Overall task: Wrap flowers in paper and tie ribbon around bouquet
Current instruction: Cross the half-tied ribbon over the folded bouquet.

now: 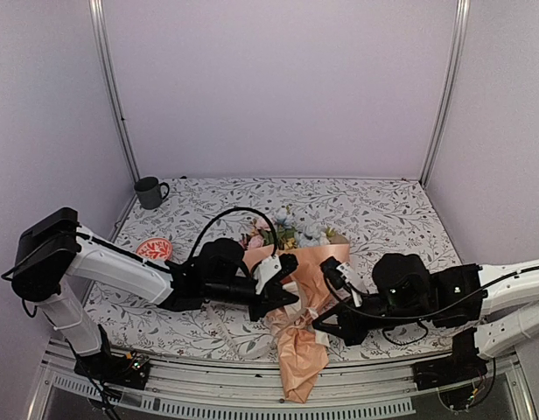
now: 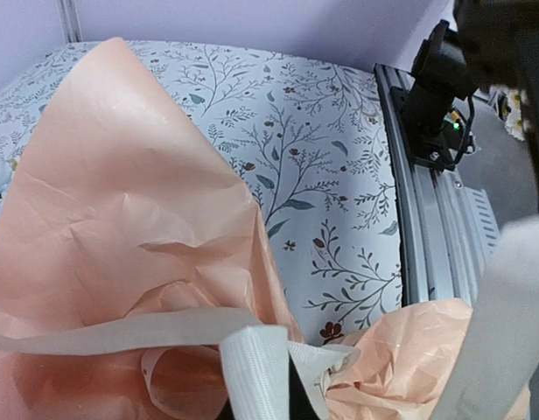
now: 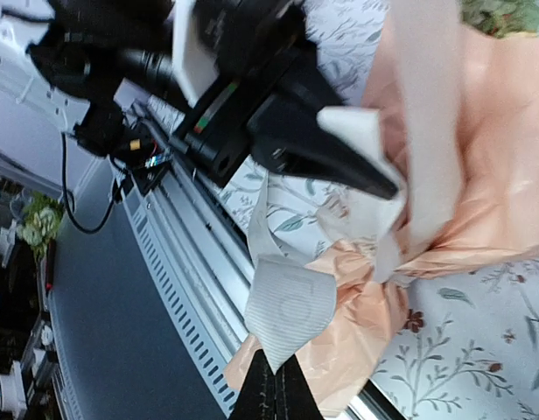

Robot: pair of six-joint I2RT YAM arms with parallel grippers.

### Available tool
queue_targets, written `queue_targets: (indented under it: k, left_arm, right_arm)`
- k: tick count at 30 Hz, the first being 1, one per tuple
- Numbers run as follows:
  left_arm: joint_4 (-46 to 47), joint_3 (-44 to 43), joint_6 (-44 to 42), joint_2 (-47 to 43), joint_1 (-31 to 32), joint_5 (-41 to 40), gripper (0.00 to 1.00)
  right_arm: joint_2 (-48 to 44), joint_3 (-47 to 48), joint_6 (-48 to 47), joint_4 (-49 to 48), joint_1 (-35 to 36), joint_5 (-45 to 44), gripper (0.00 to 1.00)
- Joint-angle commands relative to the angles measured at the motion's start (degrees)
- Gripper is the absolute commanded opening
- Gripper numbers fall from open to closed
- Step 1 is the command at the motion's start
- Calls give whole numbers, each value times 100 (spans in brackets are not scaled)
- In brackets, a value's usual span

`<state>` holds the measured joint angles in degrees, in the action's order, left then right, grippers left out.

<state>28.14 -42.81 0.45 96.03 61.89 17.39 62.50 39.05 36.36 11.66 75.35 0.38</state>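
Note:
The bouquet lies mid-table: flowers at the far end, peach paper wrapped round the stems, its crumpled tail hanging over the front edge. My left gripper is at the cone's narrow waist, shut on a fold of cream ribbon; only a dark sliver of that gripper shows in its own view. My right gripper sits just right of the waist. In its wrist view the right gripper is shut on a ribbon loop, with the left gripper beyond it pinching another ribbon piece.
A dark mug stands at the back left. A red-and-white dish lies by the left arm. The metal front rail runs under the paper's tail. The leaf-patterned tablecloth covers the table.

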Motion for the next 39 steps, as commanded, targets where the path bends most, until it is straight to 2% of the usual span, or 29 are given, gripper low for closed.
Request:
queue_targets:
  k: [1,4,7,9,15,18,20,23,25,27,29,32,35,37,39]
  left_arm:
    - [-74,-47,-112,-224,-53,-45,0]
    - [-98,-61,-169,-270,-47,-35,0]
    - [-113,-61,-203,-337,-50,-53,0]
    - [-132,-53,-232,-371,-53,-116,0]
    - [-220,-11,-292,-474,-52,-210,0]
    - [-246,17,-325,-505,-54,-275,0]
    - [-257,33,-339,-528,-46,-314,0]
    - [-258,66,-354,-533,-45,-418,0]
    - [-284,79,-382,-528,-47,-486,0]
    - [-292,88,-401,-539,-50,-538,0]
    - [-291,97,-397,-554,-56,-608,0]
    - [-289,97,-361,-591,-56,-696,0]
    - [-311,97,-371,-635,-49,-648,0]
    - [-343,88,-384,-654,-39,-624,0]
    - [-352,112,-404,-700,-21,-587,0]
  right_arm:
    - [-1228,339,229,1923,-1259,-776,0]
    - [-2106,1001,-80,2982,-2744,-997,0]
    - [-2174,2249,-760,3667,-3762,-1765,0]
    - [-1851,3192,-1139,3984,-4002,-2537,0]
    - [-761,5690,-1809,4468,-4036,-4855,0]
    - [-661,6460,-2187,4044,-4035,-5432,0]
    - [-788,6567,-2574,3606,-4037,-5959,0]
    - [-1141,6519,-3250,2582,-4022,-6285,0]
    - [-1174,6304,-3961,1729,-3993,-6560,0]
    - [-905,6061,-5101,1111,-3993,-6856,0]
    - [-489,5931,-6081,989,-4020,-6792,0]
    - [135,5864,-6419,1047,-4671,-6342,0]
    - [640,6293,-5686,1762,-6007,-5405,0]
    - [956,6691,-5118,2089,-6641,-4806,0]
    - [1502,7419,-4447,2829,-7264,-3755,0]
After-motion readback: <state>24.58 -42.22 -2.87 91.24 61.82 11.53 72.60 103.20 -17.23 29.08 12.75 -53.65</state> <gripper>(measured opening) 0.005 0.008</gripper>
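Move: The right hand already pinches one ribbon end. The ribbon-wrapped waist of the paper lies about 5 cm to its left, 1 cm ahead and 11 cm below, and the table's right edge, where the ribbon is taken, is some 41 cm straight to its right, 15 cm lower. From the left hand, still gripping another piece of ribbon, the waist is 7 cm back, straight below by 7 cm; the flower heads are roughly 22 cm ahead, neither left nor right, and 6 cm lower. Sweeping fast to the right and up, about 40 cm each way, the right hand carries its pinched ribbon end away from the paper's waist. It swings forward first, draws back a little while high, then pushes forward again, sinking slightly. Its wrist turns clockwise until the fingers point level, forward and right. The left hand keeps its ribbon pinched and eases a couple of centimetres up, forward and left. ##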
